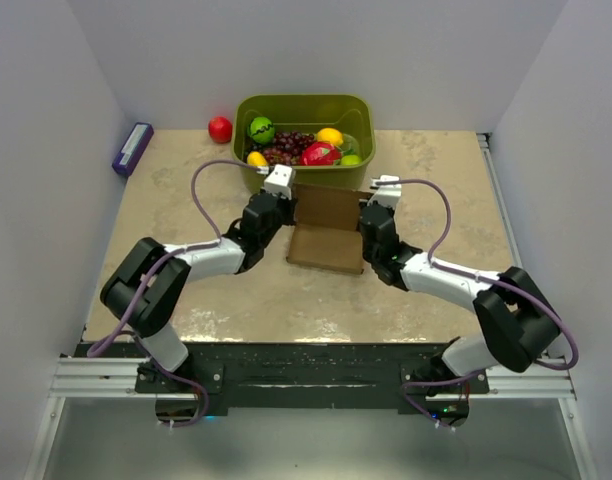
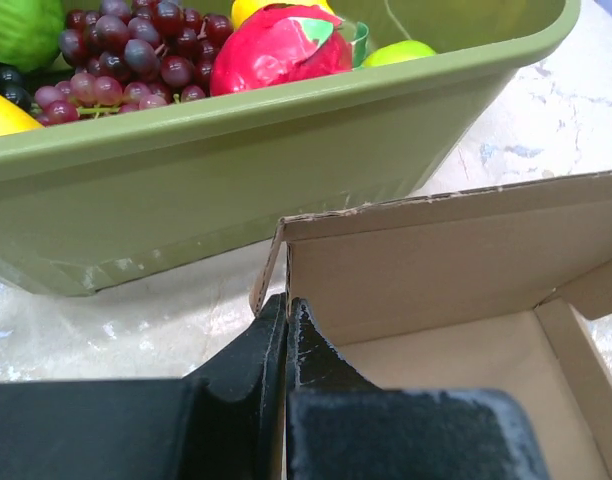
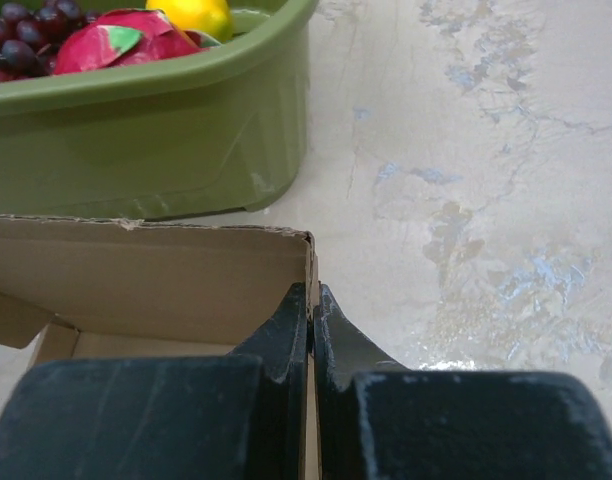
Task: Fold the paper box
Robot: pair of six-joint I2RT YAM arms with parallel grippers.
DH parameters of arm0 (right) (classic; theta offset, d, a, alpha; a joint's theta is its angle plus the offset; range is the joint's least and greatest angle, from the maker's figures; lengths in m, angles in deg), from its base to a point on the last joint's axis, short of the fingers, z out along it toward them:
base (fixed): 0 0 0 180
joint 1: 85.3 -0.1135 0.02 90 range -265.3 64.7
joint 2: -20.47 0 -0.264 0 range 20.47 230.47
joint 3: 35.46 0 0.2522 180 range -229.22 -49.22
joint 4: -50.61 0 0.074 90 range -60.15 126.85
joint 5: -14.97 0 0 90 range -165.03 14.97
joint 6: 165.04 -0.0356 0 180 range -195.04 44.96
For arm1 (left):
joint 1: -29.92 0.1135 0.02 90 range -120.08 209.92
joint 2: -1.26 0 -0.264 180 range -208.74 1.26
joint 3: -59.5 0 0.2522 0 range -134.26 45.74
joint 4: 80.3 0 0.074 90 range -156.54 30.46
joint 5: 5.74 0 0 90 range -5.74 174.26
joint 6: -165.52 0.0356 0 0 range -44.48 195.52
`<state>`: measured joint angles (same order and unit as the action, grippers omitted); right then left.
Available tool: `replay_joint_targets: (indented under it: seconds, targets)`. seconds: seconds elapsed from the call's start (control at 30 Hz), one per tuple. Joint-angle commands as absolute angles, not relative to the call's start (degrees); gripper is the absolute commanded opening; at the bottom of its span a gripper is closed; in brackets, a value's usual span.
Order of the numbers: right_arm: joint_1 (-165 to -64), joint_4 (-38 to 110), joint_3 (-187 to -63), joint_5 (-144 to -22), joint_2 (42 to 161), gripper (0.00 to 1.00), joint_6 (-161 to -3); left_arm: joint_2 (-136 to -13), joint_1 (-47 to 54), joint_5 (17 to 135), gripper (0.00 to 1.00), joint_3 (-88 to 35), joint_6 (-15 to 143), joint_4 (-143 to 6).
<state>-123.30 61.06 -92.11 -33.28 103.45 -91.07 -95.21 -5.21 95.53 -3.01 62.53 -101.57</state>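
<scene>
The brown paper box (image 1: 326,225) lies in the middle of the table, its back wall raised just in front of the green tub. My left gripper (image 1: 283,213) is shut on the left edge flap of the box's back wall (image 2: 272,262); one finger is inside the box and one outside. My right gripper (image 1: 366,222) is shut on the back wall's right edge flap in the same way. In the left wrist view the box floor (image 2: 466,375) and back wall (image 2: 436,265) show. The right wrist view shows the back wall's inner face (image 3: 146,275).
An olive-green tub (image 1: 304,113) holding grapes (image 1: 288,146) and other fruit stands right behind the box. A red apple (image 1: 220,129) lies left of the tub. A purple pack (image 1: 132,149) rests by the left wall.
</scene>
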Motion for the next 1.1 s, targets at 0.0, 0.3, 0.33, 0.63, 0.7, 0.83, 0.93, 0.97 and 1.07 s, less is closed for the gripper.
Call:
replay_joint_targets:
  seconds: [0.0,0.3,0.33,0.63,0.7,0.83,0.93,0.97,1.07]
  targets:
    - [-126.0,71.7,-89.1,-34.0,103.0,0.0,-94.4,-95.9,-9.5,94.6,0.0,-0.8,58.9,-112.4]
    - [-126.8,69.0,-83.7,-31.2,101.1,0.0,-99.9,-95.8,-12.5,97.5,0.0,6.2,58.6,-115.1]
    - [-126.9,68.6,-83.6,-31.2,101.0,0.0,-100.3,-95.8,-12.7,98.1,0.0,7.5,58.6,-115.4]
    - [-128.7,60.6,-82.4,-29.2,98.7,0.01,-106.6,-95.9,-16.6,104.6,0.0,12.8,60.5,-117.0]
    - [-129.2,59.4,-81.8,-29.1,97.7,0.08,-108.1,-95.5,-17.7,106.2,0.0,13.5,61.6,-117.3]
    - [-129.4,54.3,-81.2,-29.3,94.7,0.2,-110.5,-94.6,-19.5,109.3,0.0,14.5,63.7,-117.3]
    - [-129.6,49.7,-80.9,-31.0,91.3,0.38,-112.4,-94.5,-20.6,110.6,0.0,15.0,64.8,-117.2]
    - [-129.7,48.6,-80.6,-31.7,89.2,0.42,-112.9,-94.6,-21.0,111.1,0.0,14.9,64.9,-116.9]
    - [-129.7,43.0,-80.2,-33.9,85.4,0.63,-114.0,-95.0,-21.5,112.1,0.0,15.2,65.0,-116.7]
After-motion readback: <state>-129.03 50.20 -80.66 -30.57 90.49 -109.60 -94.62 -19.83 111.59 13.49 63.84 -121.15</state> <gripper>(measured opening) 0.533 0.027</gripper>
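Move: Both hands already pinch the upper corners of the box's raised lid; the open tray it must close over has its middle about 8 cm back, 8 cm to the right and 8 cm below the left hand. From the right hand the tray lies about 8 cm back, 9 cm left and 10 cm below. The green bin's middle is roughly 14 cm ahead of the left hand, 3 cm to its right and slightly lower. Both hands draw the lid back towards the robot and down over the open tray, the left going about 8 cm back with some 3.5 cm of sinking and a slight drift right, its fingers keeping their pinch on the left corner. The right hand goes back about 7 cm and down 3.5 cm, rolling some 10 degrees with its left side rising, and late in the pull its fingers open to about half around the right corner while it carries on backwards. ##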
